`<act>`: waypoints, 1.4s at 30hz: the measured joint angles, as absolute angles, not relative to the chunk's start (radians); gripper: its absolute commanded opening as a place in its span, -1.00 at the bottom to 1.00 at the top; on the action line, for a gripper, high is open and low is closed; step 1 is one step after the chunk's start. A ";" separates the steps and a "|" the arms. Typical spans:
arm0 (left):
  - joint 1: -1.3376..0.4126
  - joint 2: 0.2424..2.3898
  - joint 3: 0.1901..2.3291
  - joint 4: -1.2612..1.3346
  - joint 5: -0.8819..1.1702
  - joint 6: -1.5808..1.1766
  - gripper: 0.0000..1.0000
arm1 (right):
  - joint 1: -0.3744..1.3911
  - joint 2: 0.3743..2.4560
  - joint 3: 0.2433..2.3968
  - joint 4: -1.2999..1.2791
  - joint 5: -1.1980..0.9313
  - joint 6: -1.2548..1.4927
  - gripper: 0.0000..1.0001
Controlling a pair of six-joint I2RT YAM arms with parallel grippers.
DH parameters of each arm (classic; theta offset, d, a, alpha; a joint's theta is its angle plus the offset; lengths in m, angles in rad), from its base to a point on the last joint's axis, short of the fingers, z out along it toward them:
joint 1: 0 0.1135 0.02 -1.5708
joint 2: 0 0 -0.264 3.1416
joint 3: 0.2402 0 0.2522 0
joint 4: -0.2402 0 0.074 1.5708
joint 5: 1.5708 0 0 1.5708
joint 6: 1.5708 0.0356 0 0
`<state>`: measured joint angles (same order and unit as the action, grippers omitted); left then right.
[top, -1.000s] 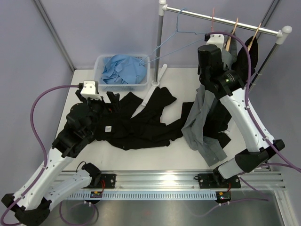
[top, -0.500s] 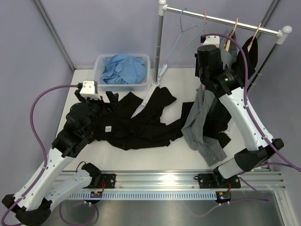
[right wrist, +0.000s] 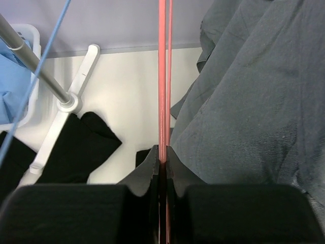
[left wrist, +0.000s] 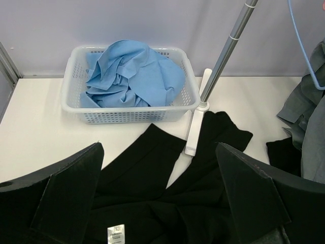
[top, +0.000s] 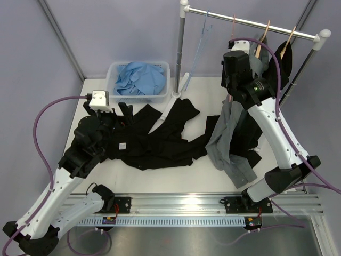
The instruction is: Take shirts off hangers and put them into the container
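My right gripper [right wrist: 162, 156] is shut on the thin pink hanger [right wrist: 162, 76], which hangs from the rail [top: 250, 22] by its hook. The grey shirt [right wrist: 254, 101] drapes to the right of the fingers and trails down to the table [top: 226, 136]. A black shirt [top: 154, 141] lies spread on the table, and my left gripper [left wrist: 160, 198] hovers open high above it, with nothing between its fingers [left wrist: 66, 198]. The white container [left wrist: 71, 104] at the back left holds the light blue shirt [left wrist: 134, 73]. The empty blue hanger [top: 201, 40] hangs from the rail.
Two wooden hangers [top: 265, 32] hang at the rail's right end, and one of them carries another black shirt [top: 282, 66]. The rail's chrome post [left wrist: 223, 56] and white foot [left wrist: 195, 127] stand between the container and the grey shirt. Purple walls close the back.
The blue hanger has swung from reaching out towards the container to hanging edge-on under the rail. My right gripper has shifted slightly left along the rail with the pink hanger. The left arm is still.
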<state>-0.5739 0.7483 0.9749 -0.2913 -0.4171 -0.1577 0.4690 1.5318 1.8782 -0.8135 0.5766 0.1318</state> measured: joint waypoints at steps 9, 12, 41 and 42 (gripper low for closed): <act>-0.566 0.752 0.975 -0.291 -0.405 -0.163 0.98 | 0.468 1.530 1.862 -0.811 0.499 0.168 0.13; -0.561 0.764 0.975 -0.292 -0.400 -0.168 0.98 | 0.468 1.502 1.856 -0.811 0.463 0.177 0.54; -0.898 1.288 0.854 -0.278 -0.236 -0.408 0.98 | 0.464 0.728 1.097 -0.611 0.056 0.251 0.99; -0.910 1.322 0.848 -0.263 -0.236 -0.410 0.98 | 0.463 0.728 1.086 -0.611 0.041 0.251 0.99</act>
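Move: Below the open left hand lies the black shirt, spread on the table, its middle some 11 cm to the right, about 3 cm back and roughly 34 cm down. The container stands about 26 cm ahead of that hand and 4 cm right, 31 cm lower. The right hand has the pink hanger pinched in its fingers; from there the blue hanger hangs about 10 cm left and 4 cm ahead, and the gray shirt's middle is some 5 cm right, 3 cm back and 16 cm below. Letting go of the pink hanger, the right hand opens wide and backs off about 16 cm, arching up and then sinking to some 5 cm below its start, in front of the gray shirt. The left hand, fingers staying open, swings about 17 cm right and dives 24 cm towards the black shirt, easing slightly back, tipping down and turning clockwise. ##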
